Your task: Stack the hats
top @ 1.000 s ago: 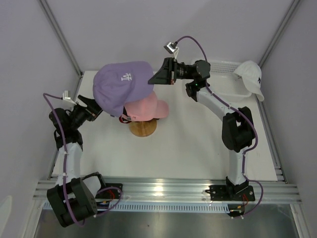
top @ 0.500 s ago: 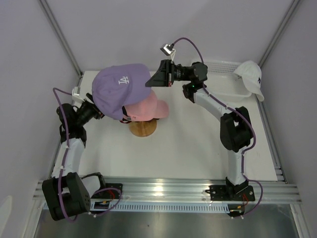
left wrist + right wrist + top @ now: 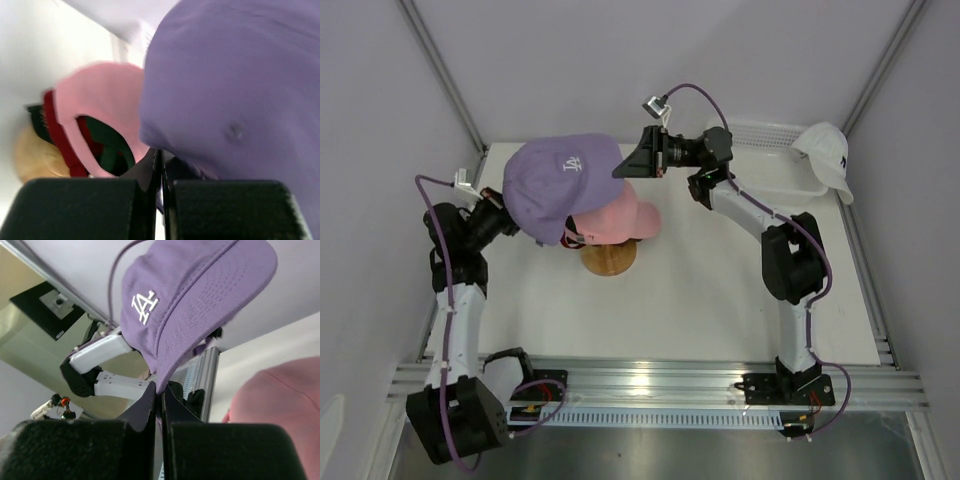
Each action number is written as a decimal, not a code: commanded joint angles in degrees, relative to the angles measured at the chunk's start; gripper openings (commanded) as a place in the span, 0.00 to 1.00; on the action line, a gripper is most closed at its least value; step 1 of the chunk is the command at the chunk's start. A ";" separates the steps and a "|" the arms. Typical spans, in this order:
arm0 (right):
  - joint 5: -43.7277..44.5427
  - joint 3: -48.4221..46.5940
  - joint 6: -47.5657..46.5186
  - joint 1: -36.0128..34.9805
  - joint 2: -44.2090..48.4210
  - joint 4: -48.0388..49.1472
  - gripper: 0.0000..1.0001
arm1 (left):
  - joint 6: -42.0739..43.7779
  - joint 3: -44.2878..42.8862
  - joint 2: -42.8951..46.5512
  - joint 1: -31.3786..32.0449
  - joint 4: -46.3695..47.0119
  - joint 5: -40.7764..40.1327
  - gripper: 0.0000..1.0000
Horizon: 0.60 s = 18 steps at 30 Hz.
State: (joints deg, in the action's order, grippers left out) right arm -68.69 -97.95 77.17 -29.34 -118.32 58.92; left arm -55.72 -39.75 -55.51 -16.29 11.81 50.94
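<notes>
The lavender hat [image 3: 563, 178] hangs in the air, above and left of the pink hat [image 3: 623, 215] that tops the stack on the wooden stand [image 3: 608, 260]. My right gripper [image 3: 620, 168] is shut on its brim [image 3: 200, 315], pinching the brim's edge between the fingertips [image 3: 161, 390]. My left gripper [image 3: 517, 224] sits under the hat's rear edge, jaws shut on the fabric [image 3: 161, 161]. In the left wrist view a red hat [image 3: 54, 131] shows beneath the pink hat [image 3: 100, 97]. A white hat [image 3: 828, 152] rests on the basket's right end.
The white mesh basket [image 3: 770, 170] stands at the back right of the table. Grey walls and metal frame posts close in the left, back and right sides. The arm bases sit on the rail at the near edge.
My left gripper has closed from wide open onto the rear of the lavender hat. The left arm swung in towards the hat, which shifted slightly left. The right gripper kept its hold.
</notes>
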 commanded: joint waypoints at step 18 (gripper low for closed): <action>12.61 26.76 12.82 16.33 -0.85 24.12 0.00 | 25.58 -26.61 -4.87 14.01 -39.06 -28.88 0.01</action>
State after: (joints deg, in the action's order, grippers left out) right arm -63.53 -71.81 82.19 -16.25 -117.84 67.22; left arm -33.78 -62.65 -59.40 -3.09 -23.83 26.20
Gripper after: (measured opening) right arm 0.017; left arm 0.011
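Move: Ahead of the closed left hand, about 6 cm farther out, 12 cm to its right and 10 cm below, is the crown of the pink hat. From the right hand this same crown is roughly 5 cm ahead, 4 cm left and 18 cm down. The purple hat is held between the hands, its middle about 5 cm right of the left hand, 3 cm ahead and 4 cm higher. The wooden stand is some 8 cm ahead, 13 cm right and 20 cm below the left hand. Lowering the purple hat's brim, the right hand keeps its pinch and sweeps down about 12 cm, right and forward as well, towards the pink hat, its wrist turning clockwise. The left hand keeps its shut grip on the back edge, goes out 3 cm to its left and returns, rising slightly while rolling its left side up some 20 degrees. ##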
